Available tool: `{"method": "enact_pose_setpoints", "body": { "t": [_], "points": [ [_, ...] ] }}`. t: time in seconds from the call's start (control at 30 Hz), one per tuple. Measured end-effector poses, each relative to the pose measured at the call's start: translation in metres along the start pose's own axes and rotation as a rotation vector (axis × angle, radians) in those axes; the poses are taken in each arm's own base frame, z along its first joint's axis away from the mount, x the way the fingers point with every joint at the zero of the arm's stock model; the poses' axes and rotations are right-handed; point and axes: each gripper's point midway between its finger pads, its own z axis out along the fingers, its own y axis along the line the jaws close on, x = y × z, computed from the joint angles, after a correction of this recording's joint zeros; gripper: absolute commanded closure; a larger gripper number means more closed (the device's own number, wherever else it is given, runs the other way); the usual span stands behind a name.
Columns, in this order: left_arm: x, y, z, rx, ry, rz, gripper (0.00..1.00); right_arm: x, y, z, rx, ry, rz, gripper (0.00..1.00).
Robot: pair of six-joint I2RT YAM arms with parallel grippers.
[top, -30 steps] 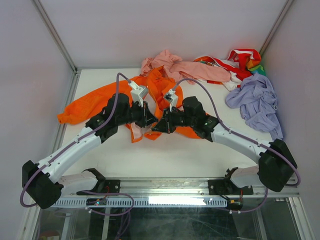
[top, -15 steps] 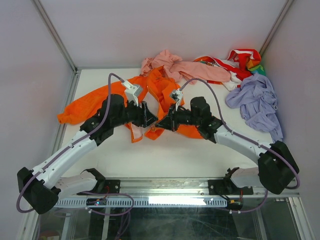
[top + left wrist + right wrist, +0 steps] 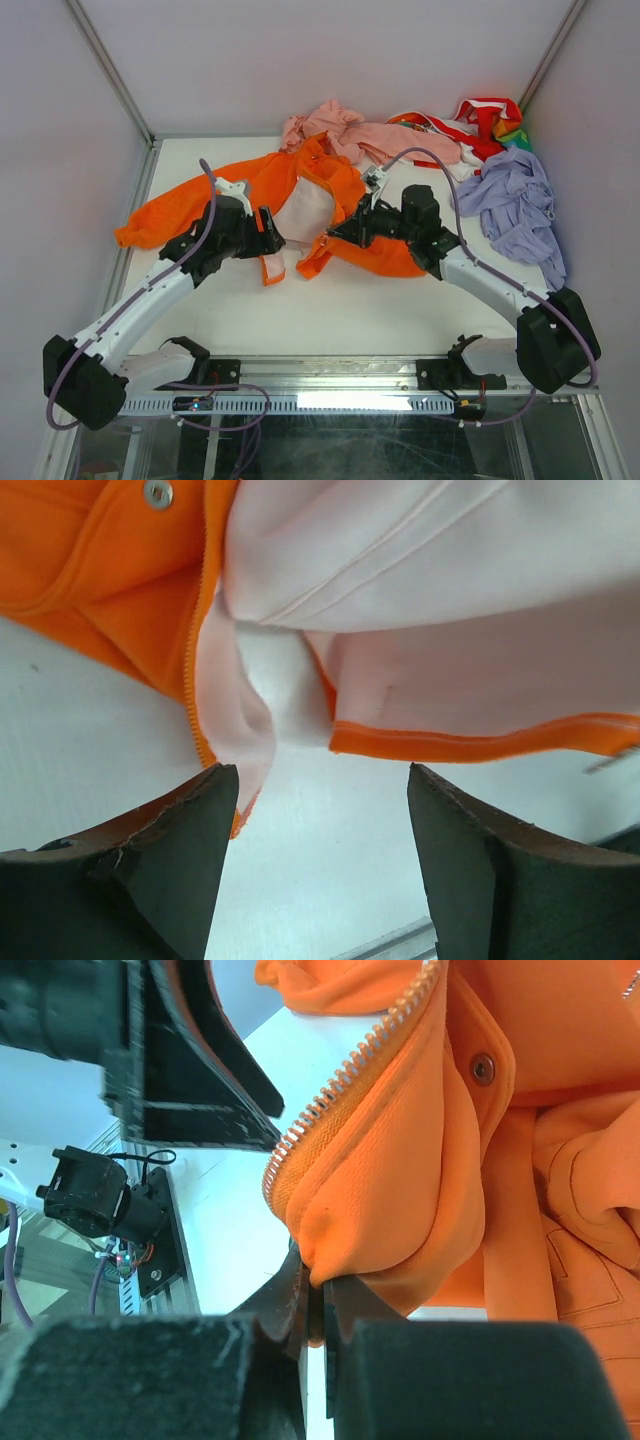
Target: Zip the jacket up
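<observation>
The orange jacket [image 3: 195,205] lies spread across the table's middle, its front open and its pale lining [image 3: 305,213] showing. My right gripper [image 3: 337,236] is shut on a fold of the jacket's right front edge; in the right wrist view [image 3: 327,1295] the zipper teeth [image 3: 340,1090] run just above the pinched fold. My left gripper [image 3: 272,233] is open and empty beside the left front edge. In the left wrist view it [image 3: 320,830] hovers over bare table, with the lining [image 3: 450,670] and orange hem just beyond its fingers [image 3: 170,850].
A pale pink garment [image 3: 375,138], a red and white garment [image 3: 480,118] and a lilac garment [image 3: 512,205] are piled at the back and right. Walls close in the table on the left, back and right. My left gripper shows in the right wrist view [image 3: 190,1070].
My right gripper has pulled the jacket's edge to the right, and the front has opened to show the lining. My left gripper has drawn back to the left.
</observation>
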Motion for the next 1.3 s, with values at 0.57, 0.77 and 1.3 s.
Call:
{"method": "enact_pose_setpoints", "body": {
  "t": [0.57,0.77,1.3],
  "points": [
    [0.041,0.086,0.044,-0.404,0.179,-0.025,1.00,-0.005,-0.051,-0.026,0.178,-0.006,0.016,1.00],
    [0.007,0.086,0.040,-0.412,0.110,-0.015,1.00,-0.033,-0.061,-0.036,0.223,-0.026,-0.048,1.00],
    [-0.300,0.066,-0.118,-0.865,-0.544,0.172,1.00,-0.206,-0.107,-0.104,0.664,-0.179,-0.321,1.00]
  ]
}}
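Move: The left front's zip edge, which the open left gripper is to take, lies about 4 cm to its left, level with it fore and aft, some 10 cm below. The jacket's loose hem corner is about 4 cm to its right and 12 cm down, roughly level. The right gripper already holds the right front's zip edge; from there the left zip edge is some 14 cm left and 14 cm lower, the pink cloth about 30 cm ahead, 10 cm right, 15 cm below. Lower the open left gripper about 10 cm, easing left, onto the left front's zip edge and pinch it shut there. Then sweep it up some 35 cm, forward and left, rolling its left side up and swinging the wrist counter-clockwise. Keep the right gripper shut on its edge and carry it forward, right and up, about 15 cm each way, turning clockwise. ##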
